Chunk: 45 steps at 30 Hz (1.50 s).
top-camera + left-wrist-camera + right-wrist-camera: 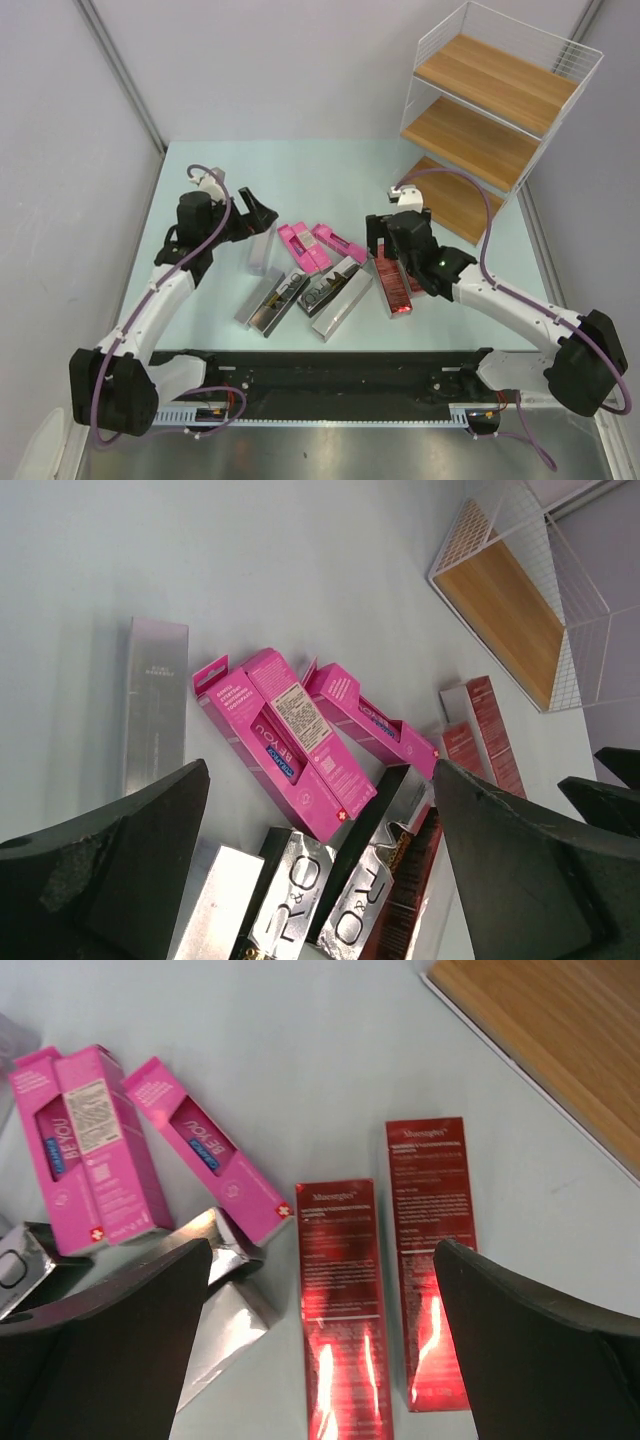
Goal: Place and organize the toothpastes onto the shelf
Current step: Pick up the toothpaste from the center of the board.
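Observation:
The toothpastes lie loose on the pale table in front of the arms. Pink cartons (300, 246) lie in the middle, and silver cartons (335, 296) lie nearer the arms. One silver carton (262, 250) lies apart on the left, and the dark red cartons (396, 288) lie on the right. The white wire shelf (490, 120) stands at the far right with bare wooden boards. My left gripper (255, 213) is open and empty, hovering over the pink cartons (280, 740) and silver cartons (290, 890). My right gripper (386, 238) is open and empty above two red cartons (340, 1300).
Grey walls close in the table at the back and left. The shelf's lowest board (550, 1030) lies just beyond the red cartons. A black rail (320, 375) runs along the near edge between the arm bases.

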Tool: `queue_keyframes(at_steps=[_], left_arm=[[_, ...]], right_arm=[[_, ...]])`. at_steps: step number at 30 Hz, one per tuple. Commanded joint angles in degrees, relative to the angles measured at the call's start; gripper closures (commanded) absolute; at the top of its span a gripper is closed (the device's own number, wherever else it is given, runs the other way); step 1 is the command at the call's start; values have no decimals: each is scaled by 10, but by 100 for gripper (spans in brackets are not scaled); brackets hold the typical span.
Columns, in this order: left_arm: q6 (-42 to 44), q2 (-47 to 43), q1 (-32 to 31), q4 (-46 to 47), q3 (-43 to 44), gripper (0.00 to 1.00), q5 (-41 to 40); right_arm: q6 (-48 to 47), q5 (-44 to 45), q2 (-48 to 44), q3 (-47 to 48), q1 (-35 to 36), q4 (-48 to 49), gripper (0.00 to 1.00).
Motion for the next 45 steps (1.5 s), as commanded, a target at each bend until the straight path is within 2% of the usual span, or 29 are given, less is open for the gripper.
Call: queue_keyframes(at_steps=[1,7,16,31,38,45], left_arm=[[20,9,0,25,25,0,37],[17,28,-26,50,27,0,72],[10,82,-76,49,55,0,75],[2,104,-91,51,61,0,87],[0,110,-91,53,58,0,87],[-5,118,-95,54,57,0,90]], right_arm=[[10,2,-12,19,-45,-48,0],[16,-102,-10,-13,-166,-52,3],[7,-169,56,-22,-180,-48,10],[30,-156,158,-22,-187,-28,19],[43,-134,188,-22,-194,-23,31],[48,-102,210,-22,-197,-14,31]])
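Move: The right red toothpaste lies about 8 cm right of the right hand, 1 cm ahead and 15 cm below. At that level, the left red toothpaste is some 3 cm right and 4 cm back, the single pink box 8 cm left and 5 cm ahead, the shelf's lowest board 18 cm right and 15 cm ahead. From the left hand, the right red toothpaste is roughly 35 cm right, 2 cm back, 16 cm below. Right hand swings right, sinks 13 cm tipping down, fingers narrowing astride the right red toothpaste; left shifts right. ##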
